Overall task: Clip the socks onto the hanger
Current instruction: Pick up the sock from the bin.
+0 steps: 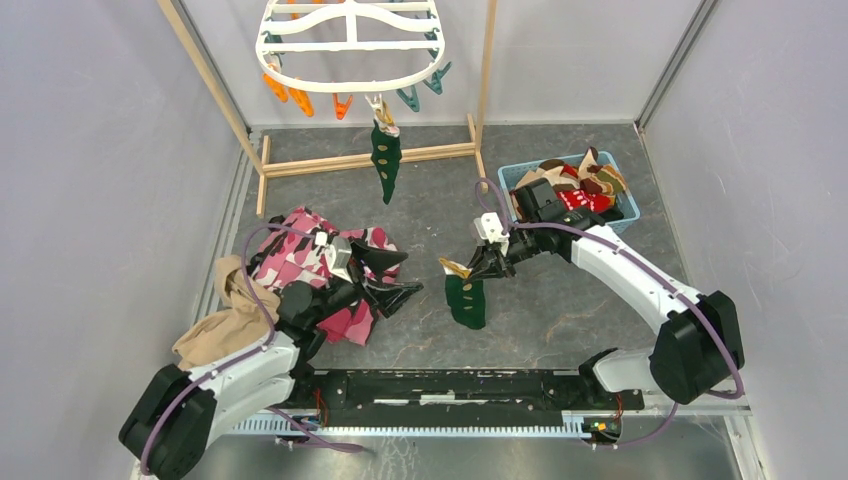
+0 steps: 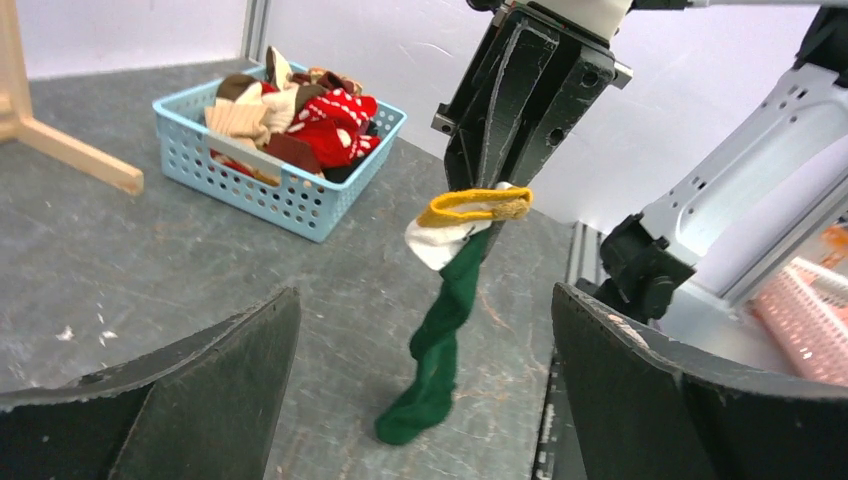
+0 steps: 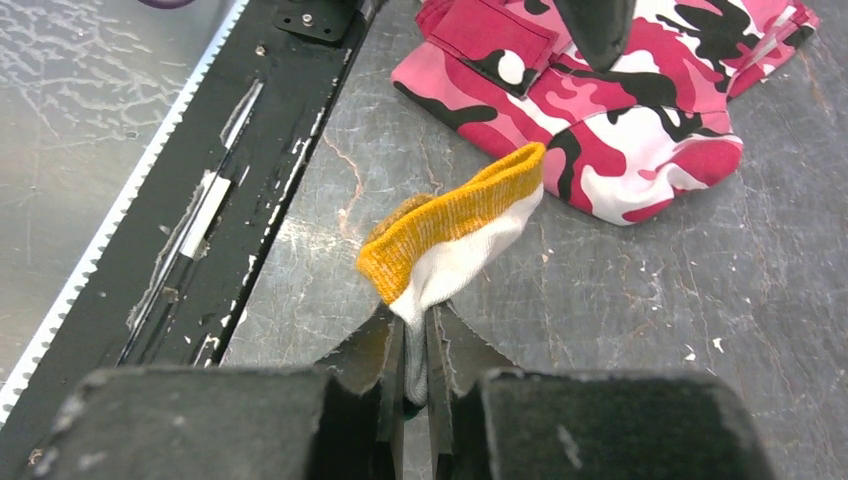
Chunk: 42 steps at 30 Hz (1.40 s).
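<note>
The white hanger (image 1: pixel 350 86) hangs at the back with orange and teal clips; one dark green sock (image 1: pixel 385 160) dangles from a clip. My right gripper (image 1: pixel 478 266) is shut on a second dark green sock (image 1: pixel 466 298) just below its yellow-and-white cuff (image 3: pixel 455 232), and the toe hangs free above the table (image 2: pixel 430 400). The pinch shows in the right wrist view, right gripper (image 3: pixel 417 322). My left gripper (image 1: pixel 397 272) stands wide open to the left of that sock, apart from it; its fingers (image 2: pixel 200 390) frame the sock (image 2: pixel 450 320) from a distance.
A blue basket (image 1: pixel 628 214) at the right holds more socks, red, tan and brown (image 2: pixel 335 120). A pink camouflage garment (image 1: pixel 305 255) and a tan cloth (image 1: pixel 225 320) lie by the left arm. Wooden stand poles (image 1: pixel 360 160) flank the hanger.
</note>
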Available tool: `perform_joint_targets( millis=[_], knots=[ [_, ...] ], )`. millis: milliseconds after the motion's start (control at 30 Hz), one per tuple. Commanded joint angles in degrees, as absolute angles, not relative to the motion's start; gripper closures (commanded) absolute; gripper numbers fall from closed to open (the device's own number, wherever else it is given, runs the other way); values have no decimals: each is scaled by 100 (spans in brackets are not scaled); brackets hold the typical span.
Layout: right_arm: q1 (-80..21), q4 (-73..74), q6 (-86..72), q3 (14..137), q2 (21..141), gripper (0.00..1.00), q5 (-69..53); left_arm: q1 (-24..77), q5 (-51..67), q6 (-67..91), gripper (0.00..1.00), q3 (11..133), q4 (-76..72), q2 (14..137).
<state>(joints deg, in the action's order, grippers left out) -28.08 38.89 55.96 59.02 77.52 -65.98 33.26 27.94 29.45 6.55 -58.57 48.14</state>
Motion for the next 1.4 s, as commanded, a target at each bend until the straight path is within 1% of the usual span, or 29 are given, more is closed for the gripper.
perform_joint_targets(
  millis=[0, 233, 367, 467, 800, 1033, 1267, 1367],
  knots=[
    [-2794, 4076, 5816, 6113, 7789, 90, -7073, 3349, 3214, 1887, 0, 643, -7355, 5409],
    [-2798, 4250, 6017, 6126, 7813, 90, -7114, 3349, 3700, 1345, 0, 768, -7759, 5839],
    [-2801, 4256, 6054, 6111, 7814, 90, -7110, 3349, 3796, 1230, 4, 947, -7681, 5899],
    [-2812, 4261, 6052, 6108, 7813, 89, -7134, 3349, 3894, 1224, 5, 1067, -7626, 6034],
    [-2896, 4263, 6064, 6108, 7871, 89, -7152, 3496, 4118, 1356, 12, 1384, -7997, 6734],
    [-2943, 4287, 6084, 6115, 7893, 89, -7119, 3629, 4159, 1490, 23, 1692, -8200, 7343],
    [-2965, 4339, 6154, 6133, 7894, 89, -7094, 3662, 4126, 1662, 42, 1824, -8387, 7714],
    [-2981, 4375, 6188, 6145, 7901, 89, -7084, 3702, 4122, 1729, 44, 1850, -8522, 7842]
  ],
)
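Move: To the right of the open left gripper, about 8 cm off, 1 cm farther out and perhaps 2 cm lower, is the yellow-and-white cuff of the green sock. The right fingertips pinch the sock just below it, about 11 cm right of the left hand, level fore and aft and 3 cm lower. The cuff stands some 3 cm left of the right hand, 2 cm farther out and 1 cm up. The pink camo cloth lies some 15 cm left of the left hand, 4 cm farther out. Reaching right some 5 to 6 cm, with a small dip and rise early on, the left hand brings its fingers up to the sock's cuff while rolling about 20 degrees so its forward side lifts, and turning a little clockwise. Its wide-open fingers narrow to just over half, not yet shut on the sock. The right hand keeps its pinch below the cuff and eases back about 2 cm. ##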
